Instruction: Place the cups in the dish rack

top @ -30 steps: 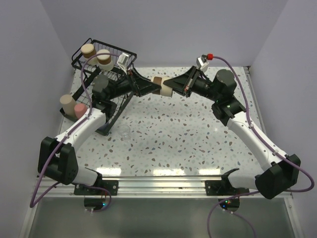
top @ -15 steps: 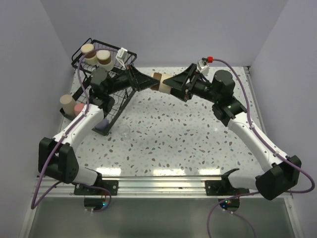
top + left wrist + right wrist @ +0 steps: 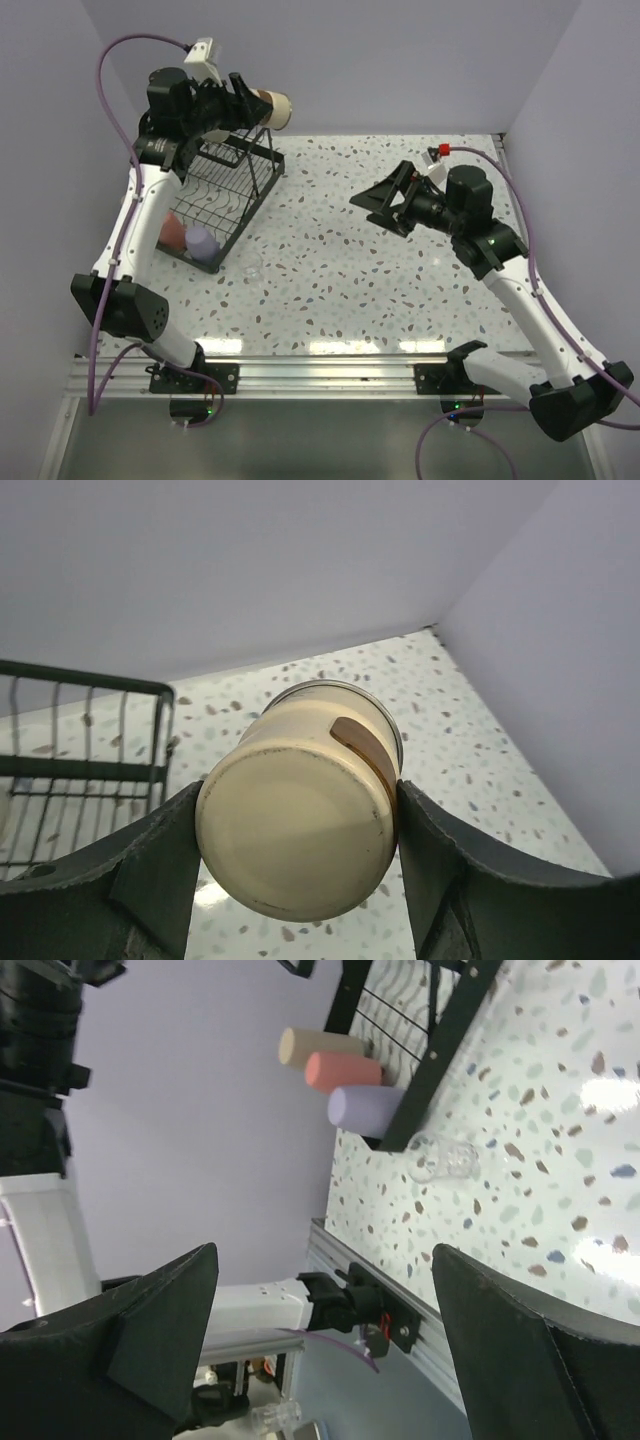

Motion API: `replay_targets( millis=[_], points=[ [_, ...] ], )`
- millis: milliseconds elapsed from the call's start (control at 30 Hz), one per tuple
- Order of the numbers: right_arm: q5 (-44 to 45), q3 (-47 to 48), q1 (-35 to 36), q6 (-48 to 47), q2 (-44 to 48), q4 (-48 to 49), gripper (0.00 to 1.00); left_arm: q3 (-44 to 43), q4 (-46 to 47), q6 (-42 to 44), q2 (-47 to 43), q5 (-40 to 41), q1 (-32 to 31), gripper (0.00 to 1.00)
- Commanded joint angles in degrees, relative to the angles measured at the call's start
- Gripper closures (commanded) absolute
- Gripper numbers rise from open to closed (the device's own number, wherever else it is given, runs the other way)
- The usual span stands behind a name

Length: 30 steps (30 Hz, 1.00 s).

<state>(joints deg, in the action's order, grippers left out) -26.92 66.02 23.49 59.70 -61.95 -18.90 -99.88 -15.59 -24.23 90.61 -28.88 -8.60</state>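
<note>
My left gripper (image 3: 252,104) is raised above the back of the black wire dish rack (image 3: 222,200) and is shut on a cream cup with a brown band (image 3: 278,110). The cup lies sideways with its mouth pointing right. In the left wrist view the cup (image 3: 300,820) fills the gap between both fingers, its base toward the camera. My right gripper (image 3: 378,212) hangs open and holds nothing, right of the table's middle. A red-pink cup (image 3: 172,230) and a lavender cup (image 3: 204,241) sit at the rack's near end. A clear glass cup (image 3: 252,265) lies on the table beside it.
In the right wrist view a tan cup (image 3: 315,1046), the red-pink cup (image 3: 345,1070) and the lavender cup (image 3: 365,1108) line up by the rack (image 3: 440,1040), with the clear glass (image 3: 445,1158) just outside it. Lavender walls stand on three sides of the speckled table (image 3: 340,270).
The cream cup passed from my right gripper to my left. The right gripper opened and drew back to the right. The left arm lifted the cup up over the rack.
</note>
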Motion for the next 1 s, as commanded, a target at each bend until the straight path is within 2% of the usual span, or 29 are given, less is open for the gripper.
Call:
replay_targets(
  millis=[0, 67, 167, 400, 667, 800, 967],
  points=[
    [1.3, -3.1, -0.2, -0.7, 2.6, -2.6, 0.09, -4.3, -10.8, 11.0, 1.0, 15.9, -0.1, 1.00],
    [1.3, -4.5, -0.1, -0.6, 3.2, -2.8, 0.10, -7.3, -12.3, 12.4, 2.5, 22.5, -0.1, 1.00],
    [1.2, -4.8, -0.2, -0.8, 3.0, -3.1, 0.10, -11.4, -14.2, 13.9, 5.1, 28.4, -0.1, 1.00],
    [0.3, -3.4, -0.1, -2.0, 1.6, -4.4, 0.11, -18.7, -15.7, 16.0, 10.5, 35.1, -0.1, 1.00],
    [-0.8, -1.9, -0.2, -4.1, 0.6, -7.0, 0.12, -20.8, -16.3, 17.5, 14.3, 37.1, -0.1, 1.00],
    [-1.2, -0.8, -0.1, -4.9, -0.5, -7.9, 0.12, -20.8, -16.4, 17.5, 15.3, 35.6, -0.1, 1.00],
    [-1.4, 0.5, -0.1, -6.2, -1.8, -8.5, 0.13, -18.3, -15.6, 17.5, 14.8, 34.9, -0.5, 1.00]
  ],
)
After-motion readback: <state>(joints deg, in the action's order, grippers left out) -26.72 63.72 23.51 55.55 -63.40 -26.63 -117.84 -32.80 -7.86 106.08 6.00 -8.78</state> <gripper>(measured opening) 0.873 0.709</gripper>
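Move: My left hand still grips the cup just off the right end of the rack; the free spot at the right end of its upper tier lies about 9 cm ahead, 10 cm left and 12 cm down. The nearer stored cup stands some 17 cm to my left and 7 ahead, the second about 25 left and 11 ahead, both roughly 10 cm below. From my empty right hand that spot is about 33 cm left, 24 ahead and 6 down. I swing the held cup left and forward in one sweep, roughly 13 cm, in over the upper tier beside the two stored cups, sinking as I go and easing almost straight down at the end, 6 or 7 cm lower in all. My left wrist swings about 30 degrees counter-clockwise, its left side rising, fingers tipping down, grip unchanged. My empty right hand sinks about 5 cm over the open table, fingers staying wide. ##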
